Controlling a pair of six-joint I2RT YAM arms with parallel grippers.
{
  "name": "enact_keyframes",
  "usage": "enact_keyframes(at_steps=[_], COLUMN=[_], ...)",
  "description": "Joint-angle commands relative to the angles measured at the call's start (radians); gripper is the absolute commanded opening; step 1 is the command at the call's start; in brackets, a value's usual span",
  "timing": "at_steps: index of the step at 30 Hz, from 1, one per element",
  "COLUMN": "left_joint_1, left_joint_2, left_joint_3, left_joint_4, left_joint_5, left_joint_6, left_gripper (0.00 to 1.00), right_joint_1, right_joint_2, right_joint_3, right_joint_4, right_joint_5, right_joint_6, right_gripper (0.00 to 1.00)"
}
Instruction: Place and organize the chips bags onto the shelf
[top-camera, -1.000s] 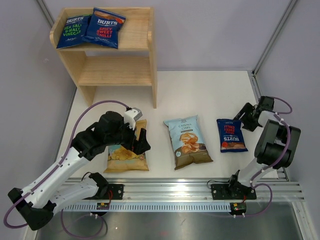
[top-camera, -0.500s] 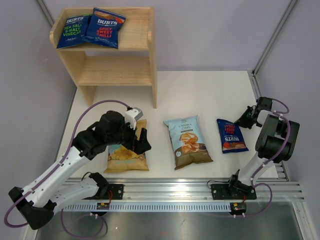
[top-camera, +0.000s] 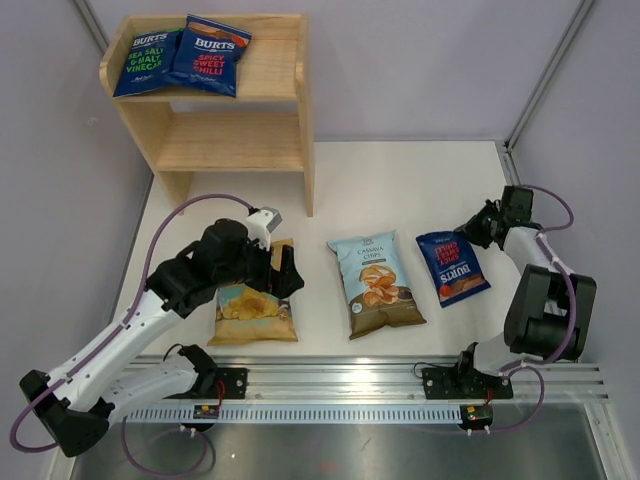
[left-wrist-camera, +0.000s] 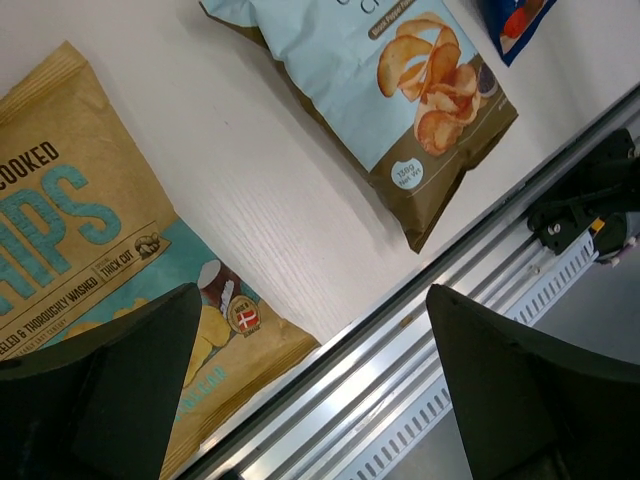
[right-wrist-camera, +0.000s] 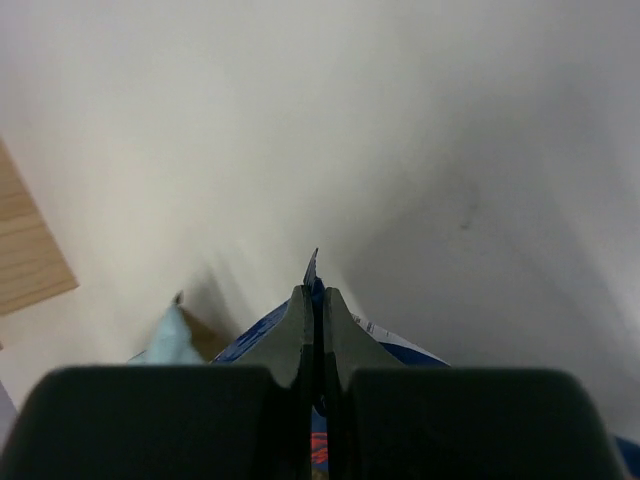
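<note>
My right gripper (top-camera: 478, 228) is shut on the top edge of a small dark-blue BURTS chips bag (top-camera: 452, 266) at the table's right side. In the right wrist view the bag's edge (right-wrist-camera: 313, 262) pokes up between the closed fingertips (right-wrist-camera: 313, 300). My left gripper (top-camera: 277, 274) hovers open over the yellow chips bag (top-camera: 252, 308), whose lower corner (left-wrist-camera: 120, 260) shows between the wide-apart fingers (left-wrist-camera: 520, 400). The light-blue Cassava bag (top-camera: 375, 283) lies flat mid-table. Two more BURTS bags (top-camera: 182, 58) rest on the top tier of the wooden shelf (top-camera: 270, 140).
The shelf's lower tier (top-camera: 235, 142) holds nothing. A metal rail (top-camera: 350, 380) runs along the near table edge. Enclosure walls stand near the right arm (top-camera: 545, 300).
The right gripper closed on the dark-blue bag's top edge and pulled it slightly left, tilting it. The left arm barely shifted.
</note>
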Motion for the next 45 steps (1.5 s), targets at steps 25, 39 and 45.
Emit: enact_keyframes(at_steps=[25, 39, 45], left_joint_1=[-0.002, -0.047, -0.047], left_joint_2=[0.042, -0.008, -0.05], left_joint_3=[-0.43, -0.476, -0.458], left_joint_4=[1.522, 1.499, 1.458], left_joint_5=[0.14, -0.05, -0.027], left_joint_6=[-0.052, 0.054, 0.051], left_gripper=[0.99, 0.9, 0.35], right_joint_1=[0.739, 0.98, 1.017], right_joint_2=[-0.42, -0.365, -0.374], right_joint_3=[0.159, 0.156, 0.156], right_joint_4=[0.288, 0.468, 0.474], right_joint_5=[0.146, 0.189, 0.221], right_joint_6=[0.56, 0.705, 0.71], right_gripper=[0.0, 0.0, 0.0])
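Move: The right hand, already shut on the far edge of the blue chips bag, has the left hand's open fingers about 47 cm to its left, 20 cm back and 13 cm higher. The cassava bag lies 23 cm left, 12 cm back and 6 cm below the right hand. From the left hand, the blue bag's middle is 44 cm right, 11 cm ahead and 17 cm down; the kettle chips bag is 8 cm left, 5 cm ahead and 19 cm down. The left fingers, wide open until near the end, partly close around the hanging lower part of the blue bag while the right hand keeps its pinch on the upper edge. The right hand brings it there, some 35 cm left, 30 cm up and a little back, levelling its fingers to point forward-left. The left hand rises about 10 cm, easing right and forward, its fingers tipping up past level. ##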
